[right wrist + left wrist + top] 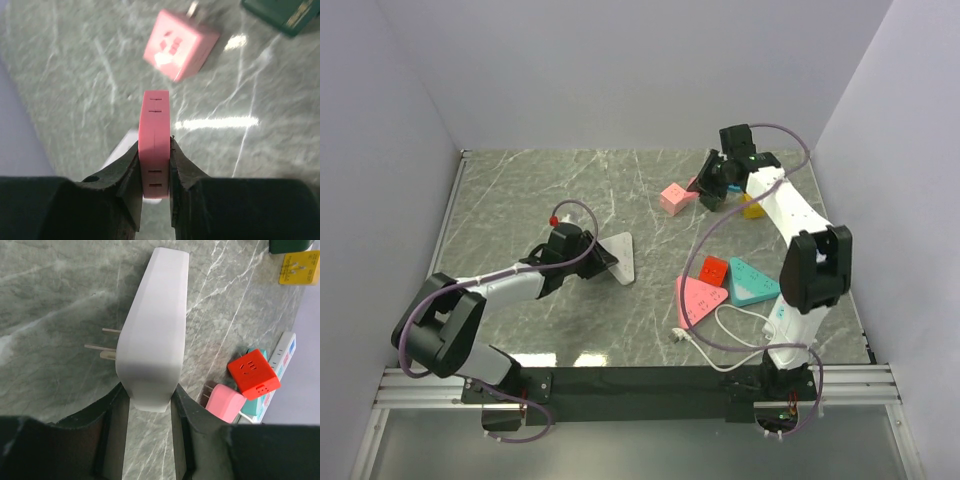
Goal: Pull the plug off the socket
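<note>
My left gripper (148, 390) is shut on the near end of a white wedge-shaped plug (152, 325), whose bare metal prongs (102, 346) stick out to the left with nothing on them. From above, this plug (623, 258) sits low at the table's middle, in the left gripper (603, 258). At the back, a little right of the middle, my right gripper (708, 187) hangs above the table. In its wrist view the right gripper (155, 142) is shut on a thin pink socket (155, 130) with slots along its edge. Plug and socket are far apart.
A pink cube adapter (672, 198) and a yellow block (753, 209) lie near the right gripper. A red cube (713, 270), a pink triangular strip (700, 298), a teal one (753, 281) and a white cable (725, 330) crowd the near right. Walls close in on three sides.
</note>
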`<state>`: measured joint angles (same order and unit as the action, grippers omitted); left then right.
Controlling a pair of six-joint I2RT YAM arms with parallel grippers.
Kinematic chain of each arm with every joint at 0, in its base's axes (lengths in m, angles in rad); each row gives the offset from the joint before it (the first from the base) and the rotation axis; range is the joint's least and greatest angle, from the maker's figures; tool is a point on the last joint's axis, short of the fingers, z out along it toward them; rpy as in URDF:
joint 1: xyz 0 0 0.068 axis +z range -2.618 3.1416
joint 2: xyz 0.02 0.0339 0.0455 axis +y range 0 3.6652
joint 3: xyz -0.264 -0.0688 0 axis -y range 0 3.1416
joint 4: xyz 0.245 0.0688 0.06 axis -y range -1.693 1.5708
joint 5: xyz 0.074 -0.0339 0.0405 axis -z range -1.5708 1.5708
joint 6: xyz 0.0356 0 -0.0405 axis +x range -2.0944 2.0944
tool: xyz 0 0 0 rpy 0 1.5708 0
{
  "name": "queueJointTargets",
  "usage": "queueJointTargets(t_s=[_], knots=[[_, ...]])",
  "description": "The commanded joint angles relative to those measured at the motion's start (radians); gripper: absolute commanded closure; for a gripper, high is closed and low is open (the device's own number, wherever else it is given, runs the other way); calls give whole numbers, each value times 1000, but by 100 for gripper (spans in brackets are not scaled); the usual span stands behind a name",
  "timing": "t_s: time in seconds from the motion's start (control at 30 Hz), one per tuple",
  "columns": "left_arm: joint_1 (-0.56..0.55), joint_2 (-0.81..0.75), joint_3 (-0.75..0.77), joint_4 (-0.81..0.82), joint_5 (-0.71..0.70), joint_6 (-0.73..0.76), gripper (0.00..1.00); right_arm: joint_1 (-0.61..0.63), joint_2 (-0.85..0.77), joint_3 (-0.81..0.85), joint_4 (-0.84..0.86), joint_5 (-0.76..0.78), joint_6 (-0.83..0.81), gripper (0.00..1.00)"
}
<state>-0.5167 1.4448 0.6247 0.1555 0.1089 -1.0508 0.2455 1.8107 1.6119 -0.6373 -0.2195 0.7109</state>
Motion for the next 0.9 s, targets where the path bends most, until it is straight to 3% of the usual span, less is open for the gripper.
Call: queueJointTargets(t_s=[0.0, 0.23, 0.47, 0.5, 0.6, 0.63, 0.73, 0.87], knots=[[-2, -43, -2, 30, 21, 38, 100, 1, 84, 71, 22, 34, -24, 100], [-12, 18, 23, 111, 199, 86, 99, -22, 225, 58, 91, 57, 45, 100], [-35, 195, 101, 105, 399, 175, 100, -38, 334, 154, 51, 101, 70, 96], [-40, 216, 110, 111, 455, 181, 99, -44, 352, 173, 48, 98, 70, 92], [-63, 272, 136, 119, 514, 196, 99, -54, 364, 204, 28, 78, 49, 59], [-77, 282, 154, 110, 521, 204, 99, -55, 360, 204, 22, 77, 44, 39], [-95, 310, 165, 81, 528, 216, 99, -64, 316, 172, 22, 49, 25, 7], [-103, 328, 161, 41, 531, 233, 99, -68, 205, 112, 16, 29, -17, 5]])
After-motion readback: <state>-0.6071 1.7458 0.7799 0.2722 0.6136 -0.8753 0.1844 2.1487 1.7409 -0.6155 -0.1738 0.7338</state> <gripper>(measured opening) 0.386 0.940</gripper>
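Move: My right hand holds the small pink plug, about 14 cm above its open spot on the table, some 5 cm ahead and 1 cm right. The pink cube lies 9 cm ahead and 4 cm left of that hand, the green block 9 cm ahead and 7 cm right. My left hand holds the white triangular socket; the pink triangle lies 8 cm back and 22 cm right of it, about 4 cm lower, the red cube 1 cm back and 26 cm right. I lower the pink plug with my right hand about 12 cm while easing 5 cm forward, down between the pink cube and the green block, then open the fingers wide, let go and start to rise. Meanwhile my left hand, still gripping the white socket, carries it right and somewhat back, about 10 cm, up beside the pink triangle, turning clockwise some 35 degrees. ##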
